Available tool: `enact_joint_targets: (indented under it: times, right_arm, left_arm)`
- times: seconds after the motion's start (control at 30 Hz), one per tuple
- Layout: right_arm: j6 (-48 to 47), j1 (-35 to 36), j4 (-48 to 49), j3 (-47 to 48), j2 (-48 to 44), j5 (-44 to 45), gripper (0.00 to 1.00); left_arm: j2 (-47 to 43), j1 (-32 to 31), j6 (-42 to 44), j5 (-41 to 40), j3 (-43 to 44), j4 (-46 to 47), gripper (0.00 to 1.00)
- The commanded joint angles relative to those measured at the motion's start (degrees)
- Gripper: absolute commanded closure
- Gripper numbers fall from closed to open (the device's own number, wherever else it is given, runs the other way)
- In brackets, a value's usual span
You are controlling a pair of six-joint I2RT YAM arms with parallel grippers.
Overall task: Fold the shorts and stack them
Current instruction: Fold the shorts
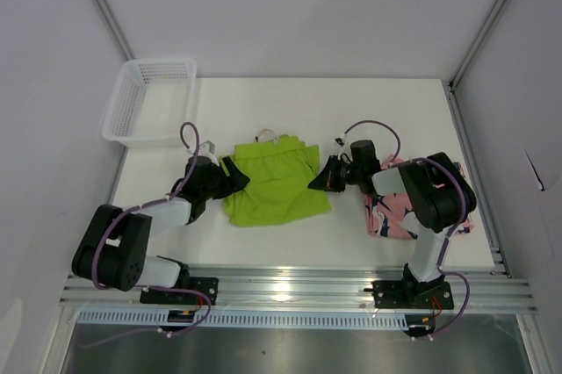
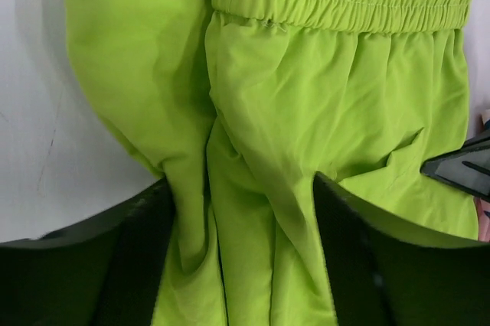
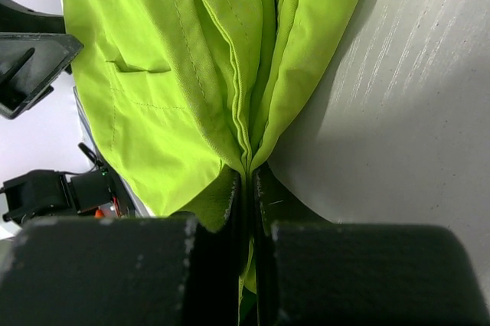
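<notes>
The lime-green shorts (image 1: 277, 183) lie partly folded in the middle of the table, with a white drawstring (image 1: 263, 135) at their far edge. My left gripper (image 1: 235, 177) is at their left edge; in the left wrist view it (image 2: 245, 265) stands open, with loose green folds (image 2: 321, 96) between its wide-apart fingers (image 2: 130, 249). My right gripper (image 1: 320, 179) is at the right edge of the green shorts (image 3: 153, 73), and in its own view the gripper (image 3: 249, 188) is shut on a pinched bunch of the green cloth. The coral-pink printed shorts (image 1: 395, 216) lie at the right, partly under the right arm.
A white mesh basket (image 1: 149, 100) stands at the table's far left corner. Metal frame posts and grey walls close in both sides. The table's near edge is an aluminium rail (image 1: 299, 282) carrying both arm bases.
</notes>
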Motion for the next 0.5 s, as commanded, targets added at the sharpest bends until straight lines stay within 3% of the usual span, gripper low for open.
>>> enact_joint_targets:
  times: [0.0, 0.23, 0.37, 0.47]
  right_arm:
    - [-2.4, 0.8, -2.4, 2.0, 0.0, 1.1, 1.00]
    - [-8.1, 4.6, -10.3, 4.5, -4.3, 8.5, 0.98]
    - [-9.2, 5.1, -12.7, 4.5, -6.4, 9.9, 0.53]
    - [-8.5, 3.1, -12.7, 4.4, -7.1, 8.7, 0.35]
  left_arm:
    - [0.6, -0.4, 1.1, 0.1, 0.1, 2.7, 0.32]
    - [3.5, -5.4, 3.2, -3.9, 3.8, 1.1, 0.66]
    - [4.7, -6.5, 3.5, -5.8, 5.5, 0.3, 0.71]
    - [5.2, -6.5, 4.3, -7.2, 6.5, -1.1, 0.73]
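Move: The shorts' bunched left edge lies between the left hand's open fingers, about 1 cm right and 2 cm below, with the white drawstring some 12 cm farther out and 7 cm right of the hand. The right hand still pinches the shorts' right edge, its fingers shut; the patterned pink garment is roughly 26 cm to its right and 4 cm back. Left hand shifts about 2 cm right, pinching the shorts' left edge, as right fingers open, rising 1.5 cm. ##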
